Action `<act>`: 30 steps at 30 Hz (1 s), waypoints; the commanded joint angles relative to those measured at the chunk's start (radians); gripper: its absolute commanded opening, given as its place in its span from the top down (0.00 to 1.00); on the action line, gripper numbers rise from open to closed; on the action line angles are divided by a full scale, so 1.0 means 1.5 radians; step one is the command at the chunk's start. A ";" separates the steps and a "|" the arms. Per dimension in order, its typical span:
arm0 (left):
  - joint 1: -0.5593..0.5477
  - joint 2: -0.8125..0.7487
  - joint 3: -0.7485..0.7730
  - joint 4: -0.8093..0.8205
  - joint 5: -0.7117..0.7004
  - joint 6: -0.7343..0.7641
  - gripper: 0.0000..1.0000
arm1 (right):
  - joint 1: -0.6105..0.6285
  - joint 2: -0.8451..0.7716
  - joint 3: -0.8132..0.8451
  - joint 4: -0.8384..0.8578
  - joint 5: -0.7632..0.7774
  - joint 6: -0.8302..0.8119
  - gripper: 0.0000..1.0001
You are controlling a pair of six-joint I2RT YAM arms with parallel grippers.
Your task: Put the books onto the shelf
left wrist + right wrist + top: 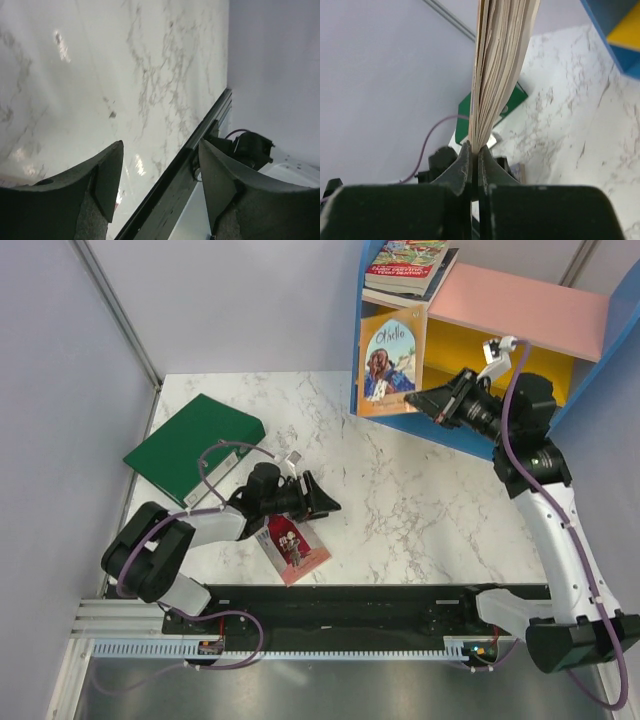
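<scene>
The tan "Othello" book [392, 362] is held in the air in front of the blue left side of the shelf [520, 305]. My right gripper [424, 401] is shut on its lower right edge. In the right wrist view the book's fanned pages [500, 75] rise from between the closed right gripper [475, 150]. Two books [408, 265] lie stacked in the shelf's upper left bay. A pink-red book [292, 548] lies flat on the table near the front. My left gripper [325, 502] hangs open just above and beside it, holding nothing. In the left wrist view, marble and the black rail show between the left gripper's [160, 150] fingers.
A big green binder [192, 445] lies at the table's back left, also visible as the green binder [512, 100] behind the held pages. The black rail [190, 165] runs along the table's near edge. Grey walls close in on both sides.
</scene>
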State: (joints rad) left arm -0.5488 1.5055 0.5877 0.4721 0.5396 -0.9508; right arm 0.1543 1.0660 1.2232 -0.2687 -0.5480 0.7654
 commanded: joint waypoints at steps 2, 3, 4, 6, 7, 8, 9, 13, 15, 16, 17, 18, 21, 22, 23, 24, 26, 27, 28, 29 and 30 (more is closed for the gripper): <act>-0.032 -0.013 -0.054 0.044 -0.031 0.012 0.32 | -0.001 0.082 0.176 -0.049 0.012 -0.085 1.00; -0.036 -0.003 -0.057 0.046 -0.032 0.010 0.32 | -0.002 0.102 0.195 -0.052 0.019 -0.087 1.00; -0.046 0.002 -0.060 0.050 -0.036 0.008 0.32 | -0.003 0.111 0.213 -0.056 0.024 -0.087 1.00; -0.056 0.018 -0.072 0.071 -0.039 0.002 0.32 | -0.009 0.133 0.268 -0.063 0.038 -0.086 1.00; -0.066 0.025 -0.076 0.080 -0.044 -0.002 0.32 | -0.014 0.157 0.289 -0.076 0.041 -0.082 1.00; -0.071 0.030 -0.081 0.091 -0.044 -0.006 0.32 | -0.026 0.171 0.327 -0.080 0.041 -0.077 1.00; -0.077 0.042 -0.081 0.103 -0.045 -0.010 0.32 | -0.033 0.184 0.346 -0.084 0.040 -0.073 1.00; -0.108 0.072 -0.074 0.114 -0.052 -0.008 0.32 | -0.089 0.258 0.440 -0.091 0.010 -0.035 1.00; -0.114 0.083 -0.074 0.118 -0.054 -0.008 0.32 | -0.135 0.289 0.491 -0.091 -0.007 -0.010 1.00; -0.117 0.093 -0.074 0.124 -0.055 -0.007 0.32 | -0.149 0.301 0.507 -0.093 -0.023 -0.003 1.00; -0.118 0.098 -0.075 0.126 -0.056 -0.007 0.32 | -0.176 0.310 0.532 -0.093 -0.029 0.012 1.00; -0.118 0.104 -0.075 0.130 -0.056 -0.007 0.32 | -0.188 0.329 0.543 -0.093 -0.037 0.018 1.00; -0.120 0.129 -0.078 0.147 -0.051 -0.008 0.32 | -0.217 0.368 0.576 -0.093 -0.060 0.043 1.00; -0.120 0.136 -0.079 0.153 -0.049 -0.009 0.32 | -0.218 0.377 0.581 -0.092 -0.062 0.047 1.00; -0.121 0.147 -0.082 0.165 -0.047 -0.009 0.32 | -0.221 0.387 0.590 -0.092 -0.064 0.049 1.00; -0.122 0.152 -0.084 0.173 -0.047 -0.010 0.33 | -0.221 0.403 0.593 -0.092 -0.065 0.053 1.00; -0.122 0.161 -0.093 0.190 -0.047 -0.012 0.33 | -0.222 0.417 0.599 -0.090 -0.062 0.059 1.00; -0.122 0.168 -0.094 0.197 -0.047 -0.016 0.33 | -0.221 0.428 0.602 -0.090 -0.060 0.058 1.00; -0.122 0.172 -0.095 0.201 -0.044 -0.018 0.33 | -0.221 0.434 0.606 -0.090 -0.057 0.059 1.00; -0.122 0.175 -0.095 0.207 -0.043 -0.019 0.33 | -0.224 0.436 0.608 -0.091 -0.052 0.059 1.00; -0.122 0.180 -0.095 0.209 -0.041 -0.020 0.33 | -0.225 0.440 0.608 -0.089 -0.049 0.059 1.00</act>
State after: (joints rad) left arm -0.7254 1.7302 0.4683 0.7666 0.4969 -0.9787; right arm -0.1814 1.7111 2.0804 -0.4282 -0.6113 0.8276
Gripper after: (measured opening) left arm 0.673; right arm 0.021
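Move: The right hand already pinches Othello, bound for the free spot on the pink shelf top, some 22 cm ahead, 9 cm right and 3 cm above. The book stack stands about 11 cm left of that spot and level with it. From the open left hand, the pink book lies roughly 9 cm back, 9 cm left and 10 cm below, the green binder some 15 cm ahead, 36 cm left. Right hand carries Othello about 17 cm forward, up and right over the pink top; open left sinks, backing. ##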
